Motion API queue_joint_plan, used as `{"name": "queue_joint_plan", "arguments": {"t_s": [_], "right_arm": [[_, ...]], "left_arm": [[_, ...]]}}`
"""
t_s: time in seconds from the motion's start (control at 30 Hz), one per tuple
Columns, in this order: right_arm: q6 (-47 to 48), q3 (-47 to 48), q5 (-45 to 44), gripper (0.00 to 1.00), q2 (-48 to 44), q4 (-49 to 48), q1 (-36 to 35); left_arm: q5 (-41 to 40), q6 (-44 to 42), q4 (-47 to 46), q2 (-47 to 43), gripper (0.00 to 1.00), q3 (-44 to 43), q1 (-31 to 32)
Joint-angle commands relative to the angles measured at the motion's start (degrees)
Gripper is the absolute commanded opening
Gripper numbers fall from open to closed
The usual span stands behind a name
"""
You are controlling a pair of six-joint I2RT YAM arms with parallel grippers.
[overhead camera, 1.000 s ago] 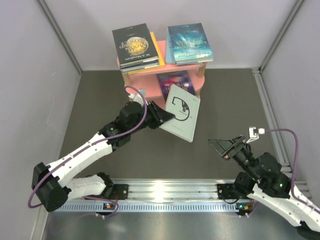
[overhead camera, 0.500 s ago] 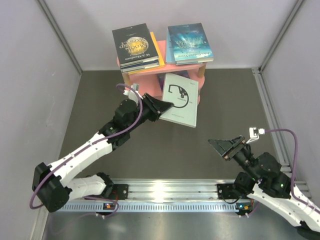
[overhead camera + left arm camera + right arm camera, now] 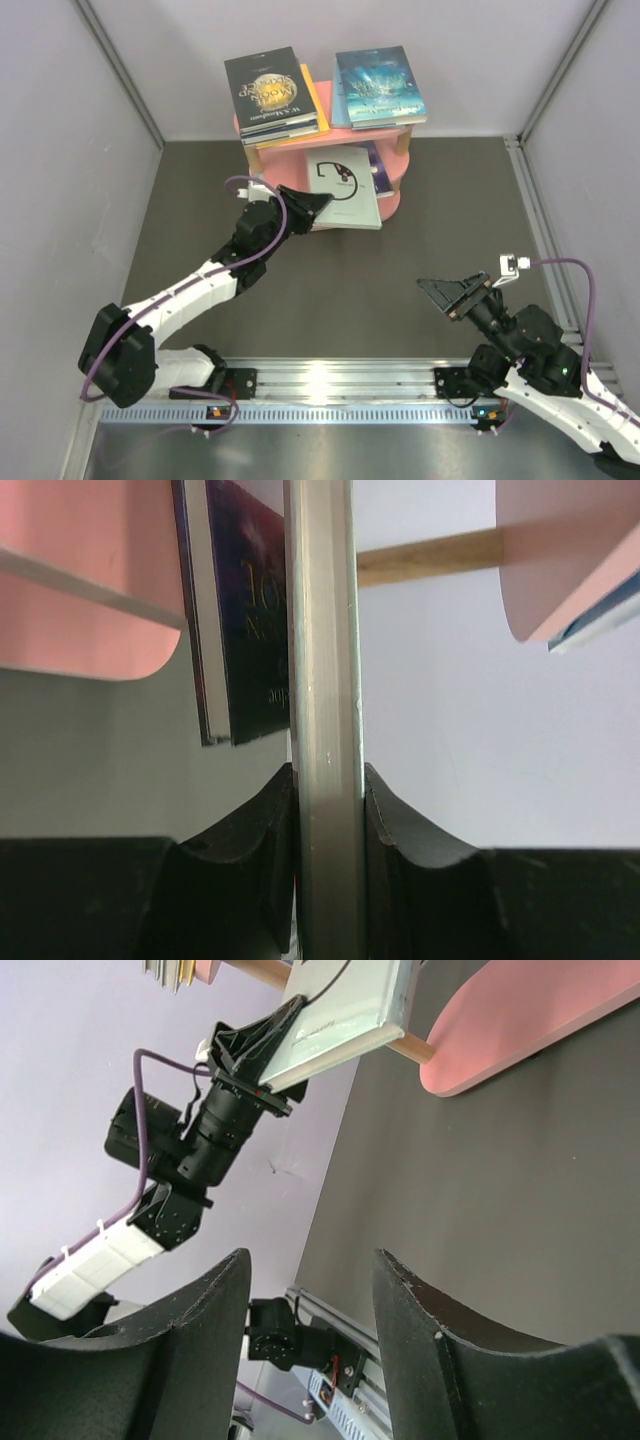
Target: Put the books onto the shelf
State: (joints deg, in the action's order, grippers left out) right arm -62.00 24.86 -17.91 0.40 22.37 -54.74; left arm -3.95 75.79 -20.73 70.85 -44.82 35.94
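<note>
The pink shelf (image 3: 300,140) stands at the far middle of the table. On its top board lie a stack with the black gold-moon book (image 3: 270,90) uppermost and a teal icy book (image 3: 378,85). My left gripper (image 3: 308,205) is shut on the left edge of a pale grey-white book (image 3: 345,185), held flat over a lower board, above the purple galaxy book (image 3: 376,163). In the left wrist view the pale book's edge (image 3: 325,660) runs between my fingertips (image 3: 395,820), with the purple book (image 3: 245,630) beside it. My right gripper (image 3: 450,293) hangs open and empty near the front right.
A metal rail (image 3: 330,385) with both arm bases runs along the near edge. Grey walls close in the left, right and far sides. The right wrist view shows the left arm (image 3: 190,1150) and a pink board (image 3: 520,1020) across dark tabletop.
My left gripper has carried the pale book away from me, from the open tabletop to above the shelf's lower board, now covering most of the purple book. The right arm has stayed put.
</note>
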Motion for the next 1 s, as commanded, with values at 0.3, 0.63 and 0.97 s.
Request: {"name": "queue_joint_plan", "arguments": {"t_s": [0.3,0.63,0.97], "right_arm": [[5.5,4.9,-2.8,0.51,1.9,0.3,-0.3],[7.9,6.3,-3.7,0.51,5.0,0.3,-0.3],[8.9,6.9,-4.1,0.51,6.1,0.4,-0.3]], "left_arm": [[2.5,3.0,-19.9,5.4,0.0,-5.3,-6.0],[2.4,3.0,-21.8,13.4,0.0,-9.6,-6.3],[3.1,-0.6,-14.4,18.6,0.0,-17.1,-6.8]]}}
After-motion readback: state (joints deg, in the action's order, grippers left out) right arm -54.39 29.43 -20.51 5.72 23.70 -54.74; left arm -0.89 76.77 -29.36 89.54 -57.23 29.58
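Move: The left hand holds the pale book by its left edge. The place for it, over the purple book on the middle shelf, lies about 12 cm ahead, 6 cm to the right and some 4 cm lower. On the top board, roughly 12 cm above the hand and 14 cm ahead, the black book stands about 10 cm to the left and the teal book 12 cm to the right. From the right hand the purple book is some 31 cm ahead and 13 cm to the left. Forward and nearly level, at a steady pace, the left hand carries the pale book about 9 cm into the middle shelf, under the top board and in over the purple book, swaying a centimetre or so left before easing back right. The fingers keep their pinch on the book's left edge, and the wrist barely turns. ##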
